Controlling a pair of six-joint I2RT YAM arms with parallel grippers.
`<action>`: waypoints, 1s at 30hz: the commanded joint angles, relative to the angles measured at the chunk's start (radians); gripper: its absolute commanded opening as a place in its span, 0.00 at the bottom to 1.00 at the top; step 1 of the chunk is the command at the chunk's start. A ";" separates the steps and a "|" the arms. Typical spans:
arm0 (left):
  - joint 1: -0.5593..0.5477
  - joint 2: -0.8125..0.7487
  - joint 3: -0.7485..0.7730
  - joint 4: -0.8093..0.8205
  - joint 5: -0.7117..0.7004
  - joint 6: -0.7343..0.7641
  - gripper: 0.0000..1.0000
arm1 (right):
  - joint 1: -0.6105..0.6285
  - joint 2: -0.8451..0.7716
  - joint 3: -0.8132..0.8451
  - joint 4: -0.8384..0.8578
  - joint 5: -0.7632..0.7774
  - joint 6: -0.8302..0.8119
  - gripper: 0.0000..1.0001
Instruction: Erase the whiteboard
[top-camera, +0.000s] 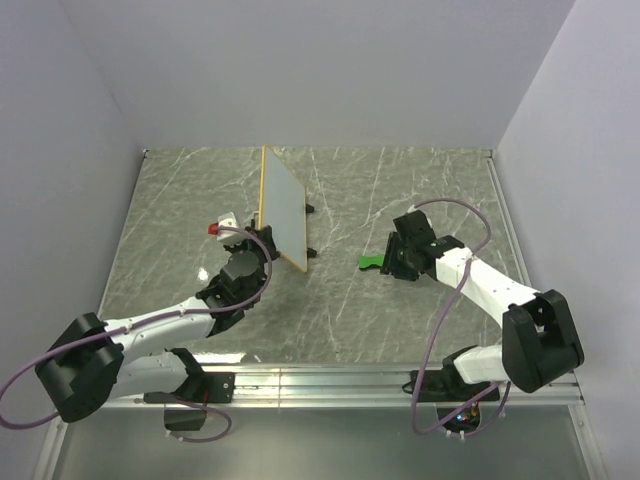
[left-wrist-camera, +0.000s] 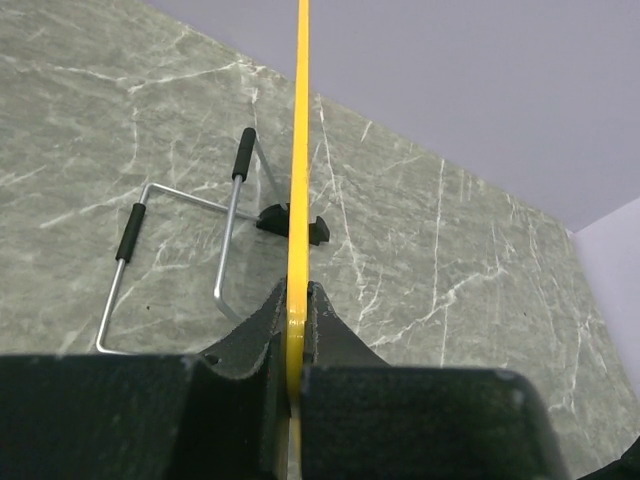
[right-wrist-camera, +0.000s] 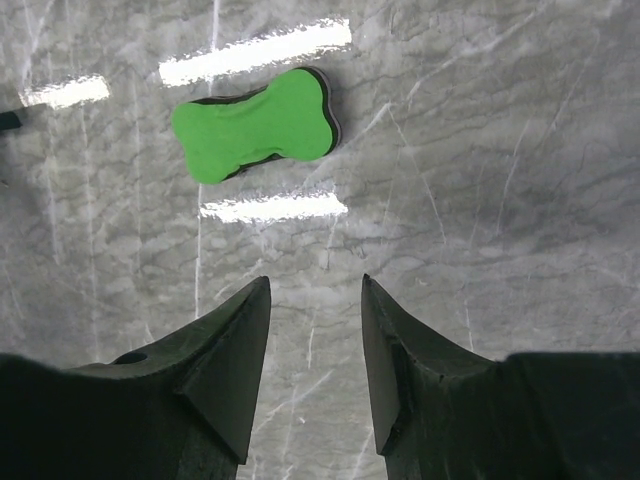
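The whiteboard stands upright on its edge at the table's middle left, white face to the right, orange-tan rim around it. My left gripper is shut on the near end of its upper rim; in the left wrist view the yellow rim runs edge-on between the pads. A green bone-shaped eraser lies flat on the table, also seen from above as the eraser. My right gripper hovers just to the right of it, open, with nothing between the fingers.
A bent wire stand with black sleeves lies on the marble under the board. A small red-and-white object sits near the left arm's wrist. Lavender-grey walls close the table at the back and sides.
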 joint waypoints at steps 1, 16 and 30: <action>-0.017 -0.018 0.034 -0.035 0.016 -0.055 0.04 | 0.000 -0.044 -0.007 0.023 0.008 0.003 0.49; -0.032 -0.242 -0.040 -0.272 0.019 -0.124 0.52 | 0.000 -0.030 0.033 0.051 0.009 0.023 0.70; -0.032 -0.461 0.026 -0.601 0.076 -0.046 0.65 | 0.000 -0.085 0.110 0.029 0.005 0.020 0.70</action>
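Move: The left hand already holds the whiteboard by its yellow edge near the close left corner; the board's middle is about 8 cm ahead, 3 cm right and 7 cm lower. The nearer black clip lies some 9 cm right of this hand, 2 cm ahead and 17 cm below, and the green eraser 22 cm right, level ahead, 19 cm down. From the right hand, the board's middle is about 12 cm ahead, 25 cm left and 6 cm higher. Letting go of the whiteboard's edge, the left hand spreads its fingers from nearly shut to well open and draws back about 5 cm, easing some 3 cm to the left with its height almost unchanged, so the board corner comes free of the grip. The empty right hand opens further and rises about 2 cm, edging forward away from the table beside the eraser. ##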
